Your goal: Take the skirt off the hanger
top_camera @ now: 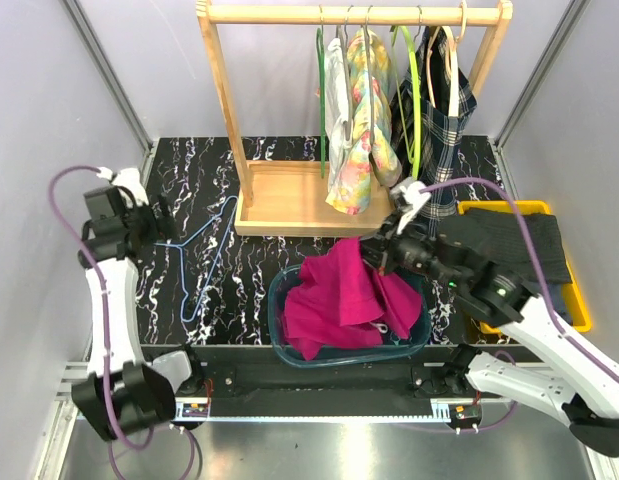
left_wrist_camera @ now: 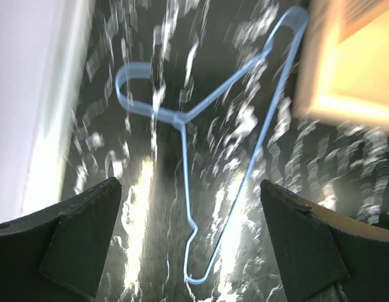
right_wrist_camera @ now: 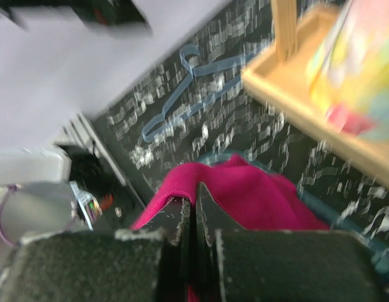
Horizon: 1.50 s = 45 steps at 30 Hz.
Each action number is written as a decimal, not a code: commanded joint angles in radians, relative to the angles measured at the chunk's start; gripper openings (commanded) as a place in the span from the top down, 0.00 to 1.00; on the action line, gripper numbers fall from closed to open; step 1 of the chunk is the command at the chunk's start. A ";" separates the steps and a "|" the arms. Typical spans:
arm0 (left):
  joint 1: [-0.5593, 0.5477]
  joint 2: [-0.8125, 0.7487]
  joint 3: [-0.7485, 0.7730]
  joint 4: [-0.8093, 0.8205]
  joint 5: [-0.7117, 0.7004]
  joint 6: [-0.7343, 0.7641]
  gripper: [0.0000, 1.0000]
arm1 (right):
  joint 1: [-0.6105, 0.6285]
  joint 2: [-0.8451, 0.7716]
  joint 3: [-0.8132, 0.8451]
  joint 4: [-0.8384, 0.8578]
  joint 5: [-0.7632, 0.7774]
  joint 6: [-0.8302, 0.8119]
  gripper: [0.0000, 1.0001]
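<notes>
The magenta skirt (top_camera: 339, 295) lies bunched in a teal basket (top_camera: 278, 296), with one corner lifted up to my right gripper (top_camera: 377, 250). The right wrist view shows that gripper (right_wrist_camera: 195, 190) shut on a fold of the skirt (right_wrist_camera: 263, 198), above the basket rim (right_wrist_camera: 210, 158). The light blue wire hanger (top_camera: 202, 258) lies bare and flat on the black marbled table, left of the basket. My left gripper (top_camera: 167, 224) hovers over it. In the left wrist view the left gripper (left_wrist_camera: 189, 184) is open, wide apart on either side of the hanger (left_wrist_camera: 181, 119) and not touching it.
A wooden clothes rack (top_camera: 289, 200) stands at the back with a floral garment (top_camera: 357, 120) and a plaid garment (top_camera: 444, 110) on hangers. A yellow tray (top_camera: 581, 300) holding dark cloth sits at the right. Grey walls close in both sides.
</notes>
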<state>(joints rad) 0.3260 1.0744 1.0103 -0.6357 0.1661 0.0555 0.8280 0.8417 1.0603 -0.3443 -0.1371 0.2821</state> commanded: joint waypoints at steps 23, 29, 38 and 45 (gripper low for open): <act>-0.918 0.433 1.241 -0.001 -0.269 0.086 0.01 | 0.003 -0.105 -0.105 -0.078 0.034 0.129 0.00; -1.081 0.682 1.490 0.068 -0.345 0.170 0.01 | 0.003 -0.199 -0.117 -0.094 0.100 0.149 0.00; -1.148 0.760 1.459 0.306 -0.483 0.181 0.01 | 0.002 -0.247 -0.210 -0.070 0.088 0.175 0.00; -1.193 0.743 1.432 0.418 -0.530 0.188 0.01 | 0.003 -0.243 -0.249 -0.038 0.053 0.195 0.00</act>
<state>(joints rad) -0.8303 1.8492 2.4287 -0.3679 -0.3023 0.2283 0.8303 0.6037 0.8246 -0.4362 -0.0692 0.4557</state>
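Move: The right hand holds the magenta skirt over the teal basin, whose middle lies roughly 30 cm below it, some 3 cm back and 3 cm left; the yellow tray is about 40 cm to this hand's right and 8 cm farther out. From the empty left hand, the green hanger on the rod is some 18 cm ahead, 38 cm right and 34 cm up; the white skirt hangs about 4 cm right of it and 12 cm lower, the floral skirt 9 cm right of it, as low. Up some 36 cm and then about 40 cm to the right, the left hand swings with open fingers to the rod, tipping its fingers up and turning clockwise, and ends reaching forward around the green hanger's near arm. Meanwhile the right hand lowers the magenta skirt about 20 cm into the basin, opens and lets go, rises nearly as far, then sinks a little again, still open. ##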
